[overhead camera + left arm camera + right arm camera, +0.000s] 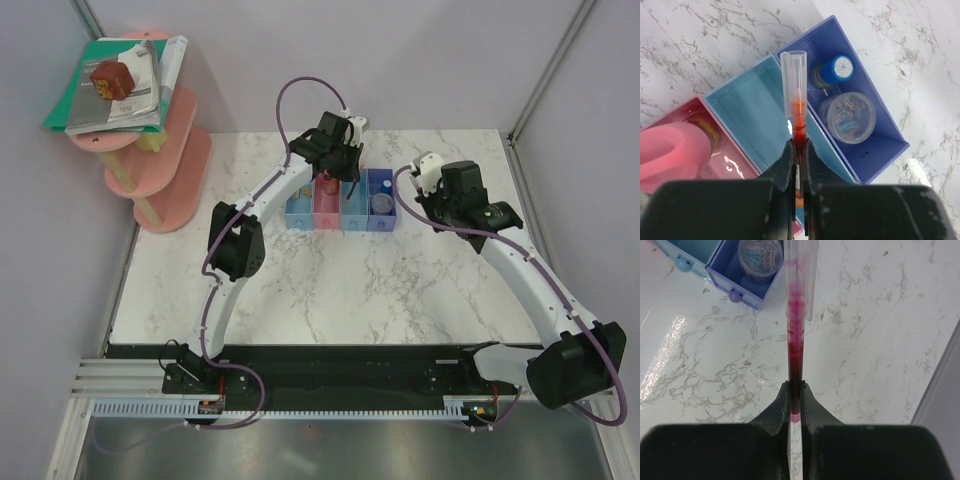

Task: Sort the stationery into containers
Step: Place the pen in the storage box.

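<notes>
My left gripper [799, 145] is shut on a thin orange-red pen [797, 107] with a clear cap. The pen points out over the light blue tray [750, 115], which looks bare inside. Beside it, the darker blue tray [880, 125] holds a blue-capped cylinder [836, 71] and a clear round box of clips [847, 117]. A pink object [670, 152] lies in the pink tray [727, 162]. My right gripper [795, 386] is shut on a dark red pen [796, 330], above the marble to the right of the darker blue tray [740, 287]. The four joined trays [340, 208] sit at the table's far middle.
A tiered pink round shelf [165, 170] stands at the far left, carrying stacked books and papers [115, 95] with a brown block [112, 80] on top. Grey walls close the back and sides. A metal post [545, 70] rises at the far right corner.
</notes>
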You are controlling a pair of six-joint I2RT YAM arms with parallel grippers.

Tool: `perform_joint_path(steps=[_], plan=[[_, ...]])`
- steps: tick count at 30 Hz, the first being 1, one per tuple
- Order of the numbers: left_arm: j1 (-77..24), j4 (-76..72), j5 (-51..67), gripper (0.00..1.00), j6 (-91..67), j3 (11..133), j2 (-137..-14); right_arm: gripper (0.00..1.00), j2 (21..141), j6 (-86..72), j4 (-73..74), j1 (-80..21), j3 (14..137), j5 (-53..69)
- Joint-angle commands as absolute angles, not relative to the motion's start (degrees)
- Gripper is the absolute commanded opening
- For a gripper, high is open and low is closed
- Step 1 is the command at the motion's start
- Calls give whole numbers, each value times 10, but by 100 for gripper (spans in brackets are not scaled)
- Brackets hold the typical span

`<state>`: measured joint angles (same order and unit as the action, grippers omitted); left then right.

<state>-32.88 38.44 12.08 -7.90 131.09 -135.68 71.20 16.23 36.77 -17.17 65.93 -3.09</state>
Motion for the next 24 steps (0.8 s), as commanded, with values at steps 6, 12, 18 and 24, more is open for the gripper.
perform_joint_path(steps=[6,12,18,24], plan=[[-323,332,132,29,-78,1314,-1370,0,700,149,334,-170,671,-19],[-320,328,138,45,-66,1302,-1347,0,711,138,323,-170,686,-10],[-319,324,161,45,-44,1293,-1272,0,744,99,282,-170,693,-2],[-311,313,185,46,6,1159,-1101,0,813,78,242,-170,711,37]])
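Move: The orange pen is already between the left fingers, above the right-hand light-blue compartment of the storage box, whose middle lies about 2 cm ahead and 7 cm below. The pink compartment is some 8 cm to the left, the dark-blue one with the clip jar 8 cm to the right, both about 2 cm ahead. From the right hand, holding the pink pen, the light-blue compartment lies roughly 17 cm ahead, 18 cm left and 13 cm down; the clip jar is 16 cm ahead, 10 cm left. The orange pen is let go into the light-blue compartment: the left hand eases about 1 cm down and forward while its fingers open to nearly half, pauses, then rises some 5 cm, drawing back and left. The right hand keeps its pinch on the pink pen and, slowly at first, heads about 4 cm forward and left towards the box, rolling its left side up slightly. ##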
